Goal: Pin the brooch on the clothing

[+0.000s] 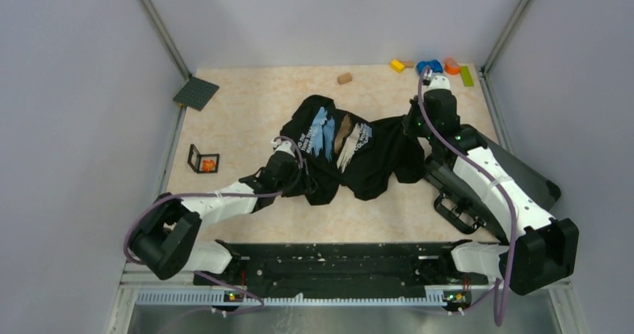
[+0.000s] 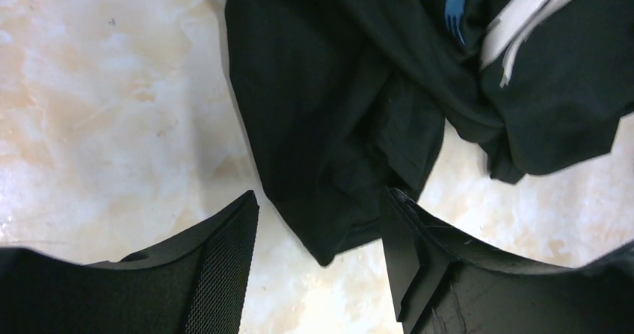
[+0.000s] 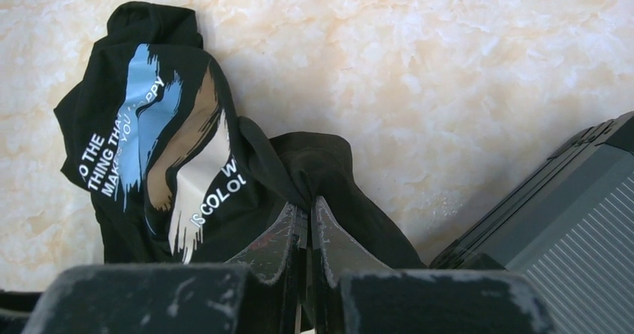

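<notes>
The black T-shirt lies crumpled mid-table, its blue, brown and white print facing up. My right gripper is shut on a fold of its black fabric at the shirt's right side; the right wrist view shows the jaws pinching that fold, with the print to the left. My left gripper is open at the shirt's lower left edge. In the left wrist view a hanging corner of the shirt lies between the spread fingers, untouched. The tiny orange-red brooch sits in a small black-framed clear box at the left.
A dark grey hard case lies under the right arm, also showing in the right wrist view. A dark square plate is at the back left. Toy blocks and a brown piece line the back edge.
</notes>
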`<state>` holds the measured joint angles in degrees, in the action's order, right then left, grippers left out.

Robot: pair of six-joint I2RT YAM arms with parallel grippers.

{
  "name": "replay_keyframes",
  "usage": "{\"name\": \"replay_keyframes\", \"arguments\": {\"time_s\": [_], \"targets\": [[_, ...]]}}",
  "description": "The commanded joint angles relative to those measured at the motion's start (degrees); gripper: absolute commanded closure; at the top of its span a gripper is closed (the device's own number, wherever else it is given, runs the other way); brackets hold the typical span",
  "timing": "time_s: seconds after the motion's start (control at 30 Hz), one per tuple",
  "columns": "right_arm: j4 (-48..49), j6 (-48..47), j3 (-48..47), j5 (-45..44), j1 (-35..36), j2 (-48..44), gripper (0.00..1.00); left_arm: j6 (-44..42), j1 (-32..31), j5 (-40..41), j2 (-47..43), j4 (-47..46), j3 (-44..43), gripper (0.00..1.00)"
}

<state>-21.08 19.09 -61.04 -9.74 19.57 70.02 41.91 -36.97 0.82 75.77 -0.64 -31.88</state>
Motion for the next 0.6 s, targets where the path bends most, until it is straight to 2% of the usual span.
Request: {"name": "replay_keyframes", "arguments": {"time_s": [0.0, 0.13, 0.27, 0.33, 0.47, 0.57], "targets": [[1.88, 0.24, 0.15, 1.5, -0.34, -1.48, 1.0, -0.26, -0.23, 2.75, 4.78, -4.88, -2.41, 0.36], [1.85, 0.14, 0.3, 1.61, -0.38, -0.82, 1.0, 0.26, -1.33, 2.11, 9.63, -6.49, -3.61, 0.43], [1.15, -0.64, -0.05, 0.67, -0.35, -0.5, 1.0, 0.28, -1.97, 3.38, 10.9, -5.07, -4.05, 0.87], [0.09, -1.58, -0.96, -0.92, -0.33, -0.58, 1.0, 0.19, -1.86, 6.71, 8.65, -1.36, -4.44, 1.0], [-3.28, -4.43, -5.11, -5.72, -0.41, -0.98, 1.0, -2.8, 0.35, 11.82, -3.3, 9.49, -6.01, 1.0], [-5.07, -6.4, -8.72, -9.18, -0.41, -2.34, 1.0, -6.2, 5.15, 10.57, -14.51, 17.55, -8.09, 1.0]]}}
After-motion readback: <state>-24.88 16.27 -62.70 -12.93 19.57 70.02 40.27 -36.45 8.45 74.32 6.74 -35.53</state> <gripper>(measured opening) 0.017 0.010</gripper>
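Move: The near-left sleeve end of the clothing lies just under my open left fingers, about 2 cm ahead, 2 cm right and 3 cm down. From that hand the blue print is roughly 15 cm ahead and 3 cm right, the white print about 12 cm ahead and 10 cm right, and the small black frame 6 cm ahead and 26 cm left. From my right hand, already pinching the far-right corner, the sleeve end is about 25 cm left, 9 cm back and 20 cm below. I sink my left hand some 3 cm down, forward and slightly right onto the sleeve end and pinch it shut between the fingertips. Then I pull it up and to the left, about 4 cm across. My right hand keeps its pinch on the far corner, nearly still until it tugs a centimetre or so right at the end, rolling slightly. ##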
